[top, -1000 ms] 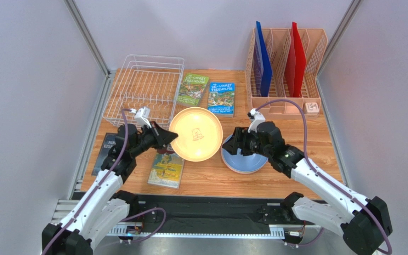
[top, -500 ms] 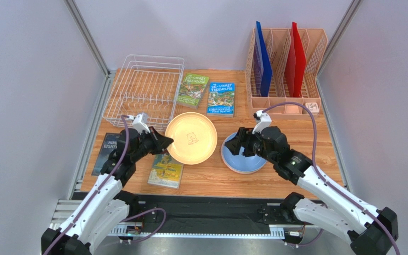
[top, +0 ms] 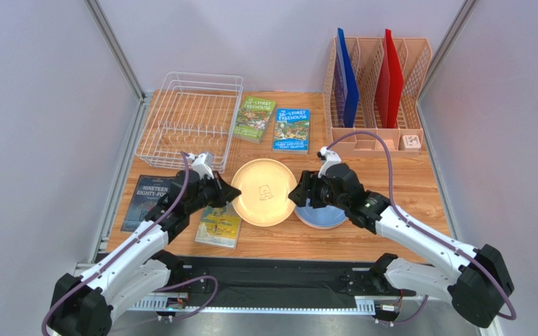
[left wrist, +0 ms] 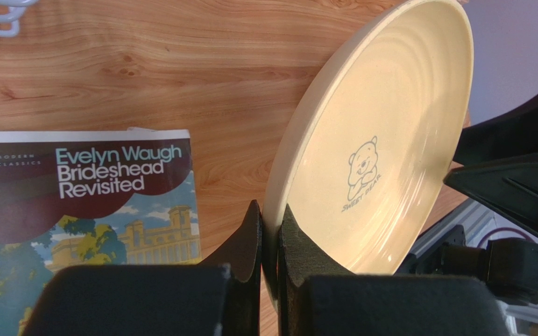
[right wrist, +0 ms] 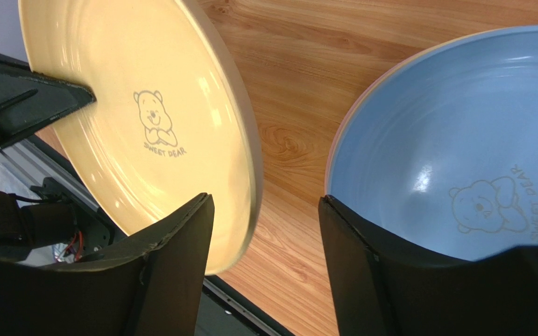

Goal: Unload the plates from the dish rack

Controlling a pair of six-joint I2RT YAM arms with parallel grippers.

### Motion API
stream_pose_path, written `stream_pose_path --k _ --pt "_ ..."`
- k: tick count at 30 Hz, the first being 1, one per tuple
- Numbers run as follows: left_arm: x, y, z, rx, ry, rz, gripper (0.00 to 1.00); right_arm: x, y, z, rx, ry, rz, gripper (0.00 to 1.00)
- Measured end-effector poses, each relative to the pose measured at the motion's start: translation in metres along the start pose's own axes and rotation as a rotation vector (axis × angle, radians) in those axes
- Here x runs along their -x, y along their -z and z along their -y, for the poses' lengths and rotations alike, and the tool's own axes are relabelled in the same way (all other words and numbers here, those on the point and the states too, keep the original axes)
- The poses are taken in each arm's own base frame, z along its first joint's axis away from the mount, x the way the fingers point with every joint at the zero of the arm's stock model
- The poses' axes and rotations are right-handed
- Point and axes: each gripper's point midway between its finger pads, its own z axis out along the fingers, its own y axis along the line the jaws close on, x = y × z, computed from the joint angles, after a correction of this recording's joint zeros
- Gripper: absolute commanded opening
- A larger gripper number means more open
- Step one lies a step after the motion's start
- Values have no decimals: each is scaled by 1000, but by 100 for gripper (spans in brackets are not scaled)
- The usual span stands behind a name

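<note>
My left gripper is shut on the left rim of a cream plate, holding it tilted well above the table. In the left wrist view both pads pinch that rim of the cream plate. My right gripper is open, and the cream plate's right rim sits between its fingers without being clamped. A light blue plate lies on the table under the right gripper, also seen as the light blue plate. The white wire dish rack at the back left holds no plates.
Two Treehouse books lie right of the rack. A Brideshead Revisited book lies under the left gripper, with a dark book to its left. A peach file organiser with blue and red folders stands at the back right.
The left gripper has brought the cream plate lower and a little rightward. The right gripper has stayed close to the plate's right rim, and its jaws have narrowed slightly.
</note>
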Motion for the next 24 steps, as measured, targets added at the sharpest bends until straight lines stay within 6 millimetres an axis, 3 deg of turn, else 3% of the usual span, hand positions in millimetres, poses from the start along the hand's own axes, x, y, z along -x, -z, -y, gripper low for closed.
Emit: stream_pose_path --k 5,7,8,11,17,20,24 --pt "-4 -5 13 -46 -25 -9 2 0 -9 0 -4 31 -20 8" --pt "0 -5 15 -58 -38 6 20 4 -10 -2 -4 38 -15 0" --pt "2 -5 15 -59 -43 13 34 7 -9 -3 -3 35 -5 0" --pt "4 -4 19 -75 -64 25 64 15 -4 3 -41 45 28 0" --pt "20 3 19 -61 -94 116 72 33 28 56 -266 8 109 0" --pt "21 6 6 -22 -101 168 73 41 49 83 -372 -41 155 0" --pt "6 7 -18 30 -109 200 73 48 77 116 -484 -136 216 1"
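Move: My left hand still pinches the left rim of the beige plate, whose middle is about 8 cm to its right, level; my open right gripper waits some 16 cm to the right of that hand. From my right hand the plate's middle is roughly 8 cm left, its near rim already between the fingers. The blue plate's stack lies about 8 cm right of my right hand, 2 cm ahead, 11 below; the yellow book some 5 cm left of my left hand, 3 cm back, 12 below. I pinch the right rim of the beige plate with my right hand while my left still holds it, then open my left fingers wide and let go. At once my right hand carries the plate about 15 cm to the right, towards the space over the blue plate, edging forward and swinging some 30 degrees clockwise. My left hand rises a little, then dips and drifts a few centimetres left, tilting up. ##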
